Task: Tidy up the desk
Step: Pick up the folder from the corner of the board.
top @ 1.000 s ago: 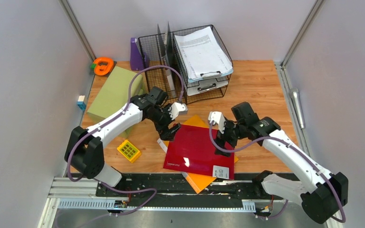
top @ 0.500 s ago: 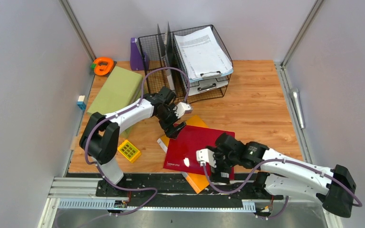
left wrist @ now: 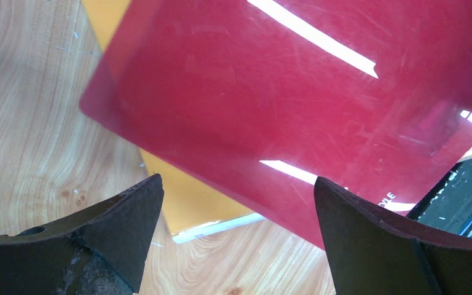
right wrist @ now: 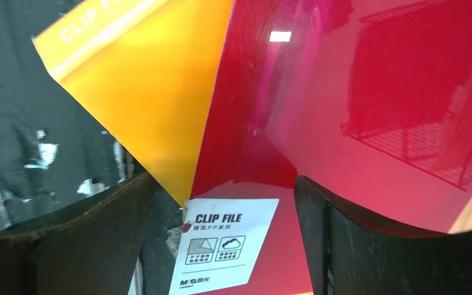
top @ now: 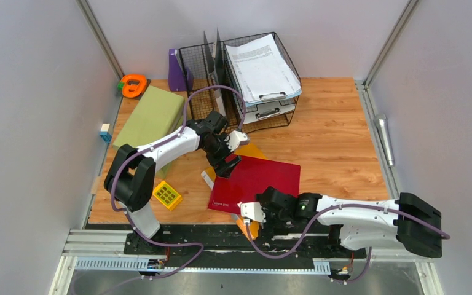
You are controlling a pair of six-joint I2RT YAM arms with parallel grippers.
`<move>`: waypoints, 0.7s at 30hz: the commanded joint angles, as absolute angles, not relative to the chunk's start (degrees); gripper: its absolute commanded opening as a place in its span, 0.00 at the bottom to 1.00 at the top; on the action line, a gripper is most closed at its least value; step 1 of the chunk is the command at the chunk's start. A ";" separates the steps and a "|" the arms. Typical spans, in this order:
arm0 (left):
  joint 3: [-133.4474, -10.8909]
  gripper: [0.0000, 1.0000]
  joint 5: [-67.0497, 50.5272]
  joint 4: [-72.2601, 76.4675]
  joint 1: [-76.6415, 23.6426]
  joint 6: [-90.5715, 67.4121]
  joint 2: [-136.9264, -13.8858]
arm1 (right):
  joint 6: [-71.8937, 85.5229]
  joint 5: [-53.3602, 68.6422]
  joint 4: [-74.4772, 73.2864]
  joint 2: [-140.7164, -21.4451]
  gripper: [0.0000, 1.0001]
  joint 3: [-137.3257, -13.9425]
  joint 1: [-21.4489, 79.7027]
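On the desk a glossy red clip file lies across an orange folder. My left gripper hovers open over the red file's far left corner, with nothing between its fingers; the orange folder and bare wood show below. My right gripper is low at the desk's near edge, open. The red file's near corner with its white "CLIP FILE" label sits between the jaws. The red sheet passes beneath the right finger. The orange folder's corner juts over the black rail.
At the back stand a wire file rack and a wire tray of papers, with a purple item and an orange one to their left. A green box and a yellow grid block lie left. A black rail runs along the near edge.
My right arm swung from the red file's right side down to its near edge, and its jaws narrowed slightly. The red file shifted and turned. My left gripper moved slightly toward the file's far corner.
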State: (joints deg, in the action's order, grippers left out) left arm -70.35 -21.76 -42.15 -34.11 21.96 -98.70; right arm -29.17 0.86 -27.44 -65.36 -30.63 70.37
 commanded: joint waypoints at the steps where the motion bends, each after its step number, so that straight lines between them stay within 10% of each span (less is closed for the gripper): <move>1: -71.86 1.00 -23.40 -41.81 -34.47 21.64 -97.85 | -29.25 -7.49 -24.67 -66.46 0.81 -29.45 70.24; 21: -70.58 1.00 -22.13 -43.83 -34.54 25.84 -93.23 | -34.95 -6.67 -34.55 -60.60 0.00 -34.09 69.65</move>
State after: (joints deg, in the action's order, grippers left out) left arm -70.24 -21.91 -43.35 -34.11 23.70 -96.44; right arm -34.68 -7.97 -30.81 -62.26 -31.86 70.08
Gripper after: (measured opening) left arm 0.998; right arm 0.041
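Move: The labelled near right corner of the red folder is practically at the right hand, between its fingers: about 1 cm ahead, 1 cm to the right and 1 cm below. The folder's middle lies some 11 cm ahead and 7 cm left of that hand; the orange folder beneath is centred about 9 cm ahead and 7 cm left. From the left hand the labelled corner is roughly 16 cm back, 18 cm right and 5 cm lower. Close the right gripper from nearly wide open to almost shut on the red folder's near edge, pinching it at the white label by the right corner. While closing, ease the hand about 3 cm forward and a little to the right, letting the fingertips swing forward some 10 degrees, then start lifting it about 2 cm. ##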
